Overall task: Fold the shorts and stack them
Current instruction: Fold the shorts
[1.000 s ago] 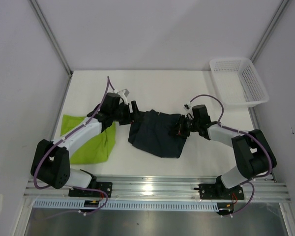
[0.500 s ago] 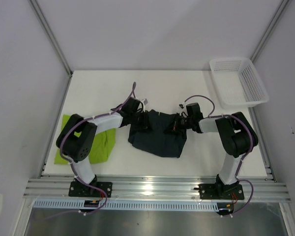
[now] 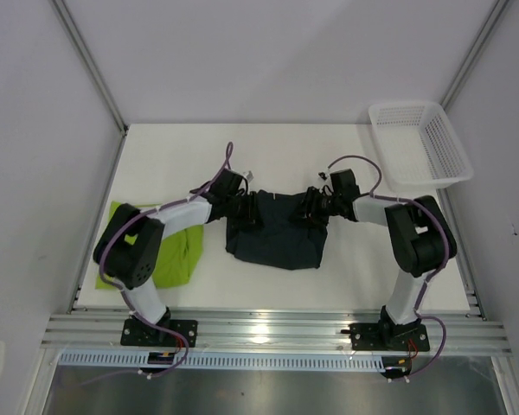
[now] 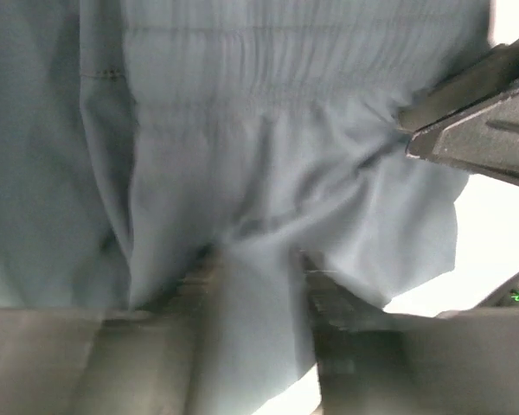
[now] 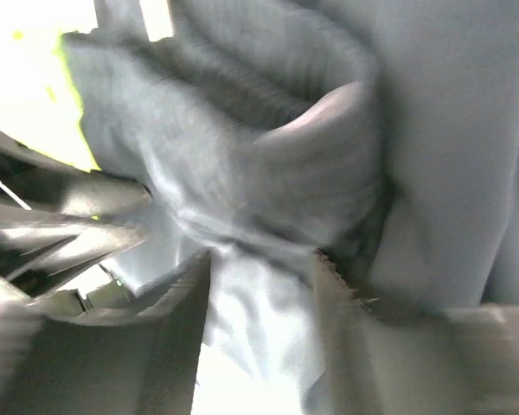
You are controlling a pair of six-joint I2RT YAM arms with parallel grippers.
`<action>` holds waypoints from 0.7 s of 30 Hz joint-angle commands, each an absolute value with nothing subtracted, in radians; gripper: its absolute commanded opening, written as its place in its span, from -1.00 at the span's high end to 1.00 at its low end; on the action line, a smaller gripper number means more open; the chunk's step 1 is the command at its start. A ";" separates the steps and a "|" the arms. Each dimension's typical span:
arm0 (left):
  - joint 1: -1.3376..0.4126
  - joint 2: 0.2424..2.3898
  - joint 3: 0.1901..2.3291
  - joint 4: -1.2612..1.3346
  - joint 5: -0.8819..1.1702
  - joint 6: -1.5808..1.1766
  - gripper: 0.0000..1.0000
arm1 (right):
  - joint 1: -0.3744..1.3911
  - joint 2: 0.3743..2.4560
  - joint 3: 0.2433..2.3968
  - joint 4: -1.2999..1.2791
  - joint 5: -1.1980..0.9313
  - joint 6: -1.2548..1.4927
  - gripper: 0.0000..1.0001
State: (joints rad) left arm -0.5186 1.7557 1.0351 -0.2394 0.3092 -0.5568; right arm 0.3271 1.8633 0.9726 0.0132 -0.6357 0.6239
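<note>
The dark navy shorts (image 3: 277, 235) lie bunched in the middle of the table. My left gripper (image 3: 249, 210) is partly open at their far left edge. The fabric (image 4: 242, 173) runs down between its fingers (image 4: 169, 333). My right gripper (image 3: 311, 207) is partly open at their far right edge, with cloth (image 5: 268, 173) between its fingers (image 5: 355, 346). The two grippers face each other, a short way apart. The lime green shorts (image 3: 169, 255) lie folded at the left, partly under my left arm.
A white mesh basket (image 3: 419, 143) stands at the far right corner. The grey walls close in the table on the left, back and right. The metal rail with the arm bases runs along the near edge.
My left gripper has moved down and my right one slightly away from me, both now partly open at the navy shorts. The shorts have bunched narrower and their near edge lies straighter.
</note>
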 commanded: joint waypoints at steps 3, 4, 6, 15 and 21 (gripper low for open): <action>-0.512 1.491 1.023 -0.287 0.253 -0.529 -0.42 | 0.319 1.643 1.000 -0.116 -0.603 0.520 -0.27; -0.508 1.474 1.023 -0.308 0.239 -0.522 -0.63 | 0.318 1.620 1.002 -0.138 -0.592 0.497 -0.39; -0.500 1.465 1.048 -0.369 0.198 -0.491 -0.75 | 0.310 1.564 1.002 -0.201 -0.545 0.474 -0.57; -0.407 1.557 0.962 -0.347 0.160 -0.477 -0.98 | 0.281 1.476 0.960 -0.399 -0.276 0.327 -0.99; -0.377 1.620 0.928 -0.253 0.207 -0.469 -0.98 | 0.233 1.548 0.914 -0.333 -0.353 0.321 -0.99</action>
State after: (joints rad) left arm -0.3950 1.6085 0.9306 -0.3367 0.1799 -0.4889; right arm 0.2497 1.5135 0.9333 -0.3458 -0.3458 0.3542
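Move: The folded black shorts lie under both my hands. Their left edge is about 7 cm to the left of my left hand, 1 cm nearer me and 2 cm below. Their right edge is some 6 cm to the right of my right hand, 1 cm nearer and 2 cm below. The waistband's middle is about 6 cm ahead of my left hand and 6 cm to its right. The green shorts are some 28 cm to the left of that hand and 7 cm back. I lift both hands off the middle of the black shorts and spread them apart as the fingers open wide. My left hand arcs nearly 10 cm up and 8 cm left, then sinks back to its starting height over the left edge. My right hand rises about 8 cm, swings 9 cm right to the right edge, tilts some 20 degrees to point more steeply down, and drops halfway back. ##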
